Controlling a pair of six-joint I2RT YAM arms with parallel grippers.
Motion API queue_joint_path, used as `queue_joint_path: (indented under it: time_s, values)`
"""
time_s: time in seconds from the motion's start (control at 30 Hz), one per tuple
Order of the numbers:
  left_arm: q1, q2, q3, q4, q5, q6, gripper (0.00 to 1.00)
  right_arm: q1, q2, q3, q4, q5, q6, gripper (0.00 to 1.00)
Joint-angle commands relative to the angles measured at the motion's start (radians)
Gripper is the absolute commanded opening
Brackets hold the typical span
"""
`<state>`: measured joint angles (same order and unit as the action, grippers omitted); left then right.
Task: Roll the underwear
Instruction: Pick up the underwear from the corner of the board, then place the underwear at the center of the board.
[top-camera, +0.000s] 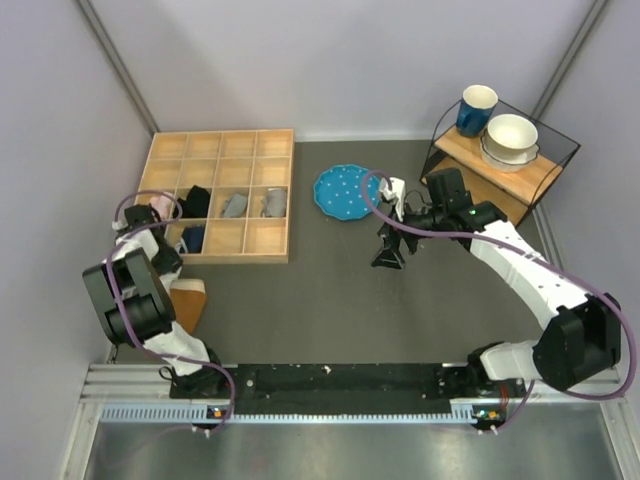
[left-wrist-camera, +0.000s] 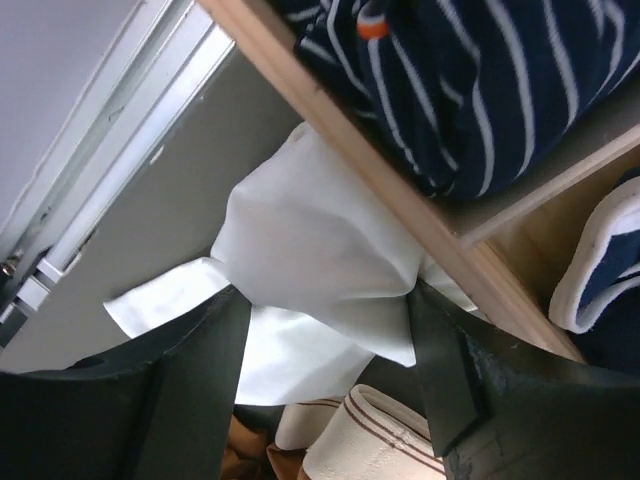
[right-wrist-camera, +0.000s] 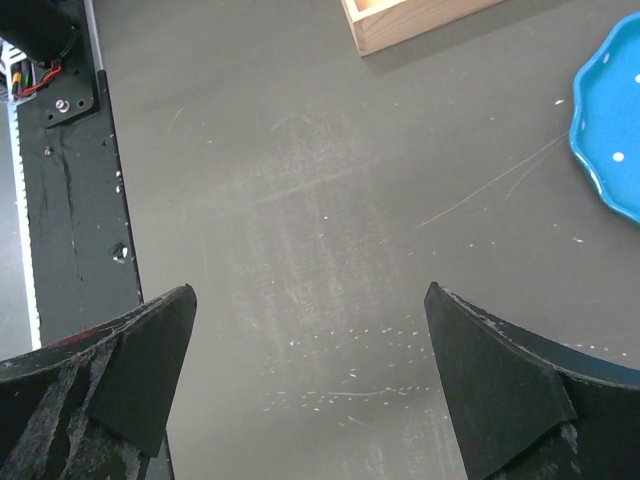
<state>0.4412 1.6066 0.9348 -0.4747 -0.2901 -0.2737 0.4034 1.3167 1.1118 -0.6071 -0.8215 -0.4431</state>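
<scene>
The underwear (left-wrist-camera: 320, 250), a white soft cloth, lies bunched on the grey mat against the outer wall of the wooden organizer (left-wrist-camera: 400, 200). My left gripper (left-wrist-camera: 325, 330) reaches down over it with the white cloth filling the gap between both fingers (left-wrist-camera: 200, 370); the jaws still stand wide apart. In the top view the left arm is folded at the organizer's left front corner and hides the cloth. My right gripper (top-camera: 390, 255) (right-wrist-camera: 310, 370) hangs open over bare mat in the middle of the table, nothing between its fingers.
A cream band with brown stripes (left-wrist-camera: 400, 440) and tan cloth (top-camera: 188, 305) lie just beneath the left gripper. The organizer (top-camera: 268, 245) holds dark, grey and striped bundles. A blue plate (top-camera: 346, 192) (right-wrist-camera: 610, 130) lies behind the right gripper. A shelf (top-camera: 500, 165) with cup and bowls stands back right.
</scene>
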Motion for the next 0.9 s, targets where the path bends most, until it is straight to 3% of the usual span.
queue_joint_path:
  time_s: [0.0,0.07,0.1,0.13,0.23,0.5,0.6,0.67,0.77,0.87]
  values:
    - [0.014,0.046,0.056,0.064,0.042,-0.055,0.56,-0.005,0.035,-0.01,0.029,-0.05,-0.023,0.99]
    - [0.014,0.033,0.05,0.064,0.046,-0.061,0.45,-0.005,0.05,-0.009,0.029,-0.05,-0.025,0.99]
    - [0.016,0.024,0.05,0.062,0.049,-0.061,0.28,-0.005,0.052,-0.01,0.029,-0.051,-0.023,0.99]
    - [0.014,0.0,0.055,0.055,0.052,-0.065,0.18,-0.005,0.053,-0.01,0.029,-0.053,-0.023,0.99]
    - [0.016,-0.083,0.076,0.005,0.095,-0.061,0.12,-0.005,0.047,-0.012,0.027,-0.053,-0.029,0.99]
    - [0.013,-0.509,-0.025,-0.022,0.282,-0.029,0.07,-0.005,0.023,-0.015,0.021,-0.088,-0.045,0.99]
    - [0.013,-0.647,-0.045,-0.051,0.389,-0.013,0.04,-0.005,0.015,-0.017,0.015,-0.103,-0.055,0.99]
    - [0.008,-0.706,-0.05,-0.062,0.547,-0.009,0.03,-0.005,0.01,-0.018,0.009,-0.111,-0.065,0.99]
    - [-0.08,-0.764,-0.042,-0.061,0.721,-0.024,0.01,-0.006,-0.008,-0.023,-0.003,-0.119,-0.101,0.99]
    - [-0.341,-0.746,-0.014,-0.042,0.749,-0.064,0.01,-0.006,-0.034,-0.03,-0.017,-0.12,-0.134,0.99]
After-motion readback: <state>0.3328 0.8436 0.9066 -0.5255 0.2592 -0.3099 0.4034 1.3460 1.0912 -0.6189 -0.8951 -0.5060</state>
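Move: The white underwear lies bunched right between the left hand's open fingers, about 1 cm below. The striped navy bundle is some 8 cm ahead and 2 cm to the left, in the tray; the navy cloth with white trim is 8 cm ahead and 8 cm to the right. The brown bin sits 8 cm back and 5 cm to the right. From the right hand the underwear is roughly 50 cm left, about level fore and aft, 18 cm lower. Left fingers pinch the white underwear shut, lift it about 20 cm, then swing right some 13 cm, tilting up. ##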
